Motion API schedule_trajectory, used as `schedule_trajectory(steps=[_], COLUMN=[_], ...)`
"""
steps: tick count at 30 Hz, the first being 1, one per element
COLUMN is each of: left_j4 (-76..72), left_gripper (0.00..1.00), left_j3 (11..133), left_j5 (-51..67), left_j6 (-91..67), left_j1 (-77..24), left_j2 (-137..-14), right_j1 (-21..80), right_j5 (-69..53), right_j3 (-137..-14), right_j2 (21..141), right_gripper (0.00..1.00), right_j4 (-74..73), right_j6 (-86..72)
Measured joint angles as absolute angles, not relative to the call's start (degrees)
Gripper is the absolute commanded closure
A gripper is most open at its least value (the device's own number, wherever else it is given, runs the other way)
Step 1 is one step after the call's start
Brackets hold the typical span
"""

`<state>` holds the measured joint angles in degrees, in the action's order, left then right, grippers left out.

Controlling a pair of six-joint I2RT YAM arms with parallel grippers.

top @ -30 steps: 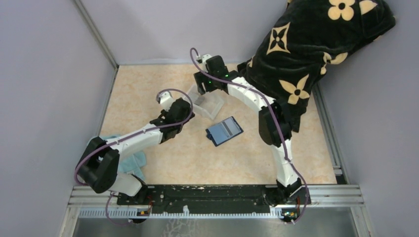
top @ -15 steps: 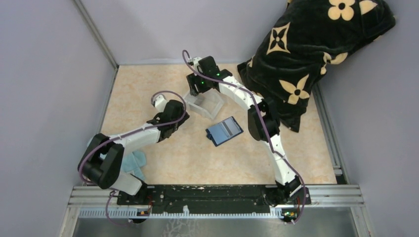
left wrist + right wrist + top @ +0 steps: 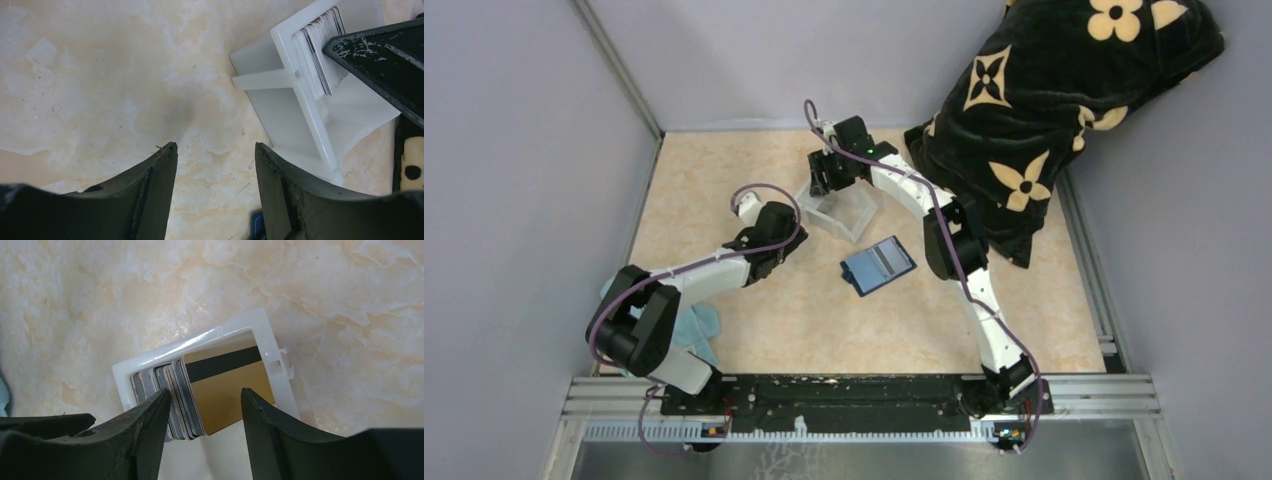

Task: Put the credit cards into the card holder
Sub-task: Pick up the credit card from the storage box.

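Observation:
The credit cards [image 3: 220, 392] stand on edge as a stack in one end of a white tray [image 3: 142, 362], a gold card with a black stripe facing out. My right gripper [image 3: 205, 390] hangs open just above them, its fingers on either side of part of the stack. It holds nothing. The card holder [image 3: 878, 265], navy, lies open on the table in front of the tray [image 3: 849, 215]. My left gripper [image 3: 215, 145] is open and empty over bare table to the left of the tray [image 3: 280, 120], with the cards [image 3: 320, 50] ahead of it.
A black blanket with tan flowers [image 3: 1064, 100] is heaped at the back right, close behind the right arm. A teal cloth [image 3: 696, 325] lies by the left arm's base. Grey walls close off the left, back and right sides.
My right gripper has shifted left and come down over the card stack, its jaws narrowing somewhat. My left arm has come down a little.

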<state>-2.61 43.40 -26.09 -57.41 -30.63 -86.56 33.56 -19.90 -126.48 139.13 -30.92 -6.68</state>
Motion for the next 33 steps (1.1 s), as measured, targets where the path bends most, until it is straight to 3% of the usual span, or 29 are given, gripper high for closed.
schedule_trajectory(steps=[19,33], left_j4=[-3.01,-2.96], left_gripper=[0.37,0.38], left_j3=[46.06,50.35], left_j5=[-25.32,-24.36], left_j6=[-57.36,-57.34], left_j1=[-30.57,-29.71], left_j2=[-92.55,-98.17], right_j1=[30.7,30.85], right_j5=[-30.63,-32.67], right_j3=[-125.6,-120.73], right_j2=[140.7,138.58], right_gripper=[0.69,0.73], right_j4=[-27.11,-23.07], right_j6=[-13.28,-14.39])
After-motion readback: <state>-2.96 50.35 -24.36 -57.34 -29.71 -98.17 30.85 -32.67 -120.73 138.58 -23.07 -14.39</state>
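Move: The outermost credit card, gold with a dark stripe, leans roughly 1 cm ahead and 1 cm to the left of the right hand, its middle some 3 cm below. The card stack sits about 2 cm back and 1 cm left of that hand, the storage box's middle 4 cm back and 4 cm right, the card holder about 16 cm back and 13 cm right. From the left hand, the box's middle lies 6 cm ahead and 9 cm right, the card 9 cm ahead and 5 cm right. The gold card's upper edge is what the right hand closes over: it stays nearly in place, easing about 1 cm back at the end, tilts some 15 degrees so its fingers point more steeply down, and narrows them from half open to about a quarter. The left hand sinks about 3 cm, also reaching forward and slightly right towards the box, fingers staying open. ##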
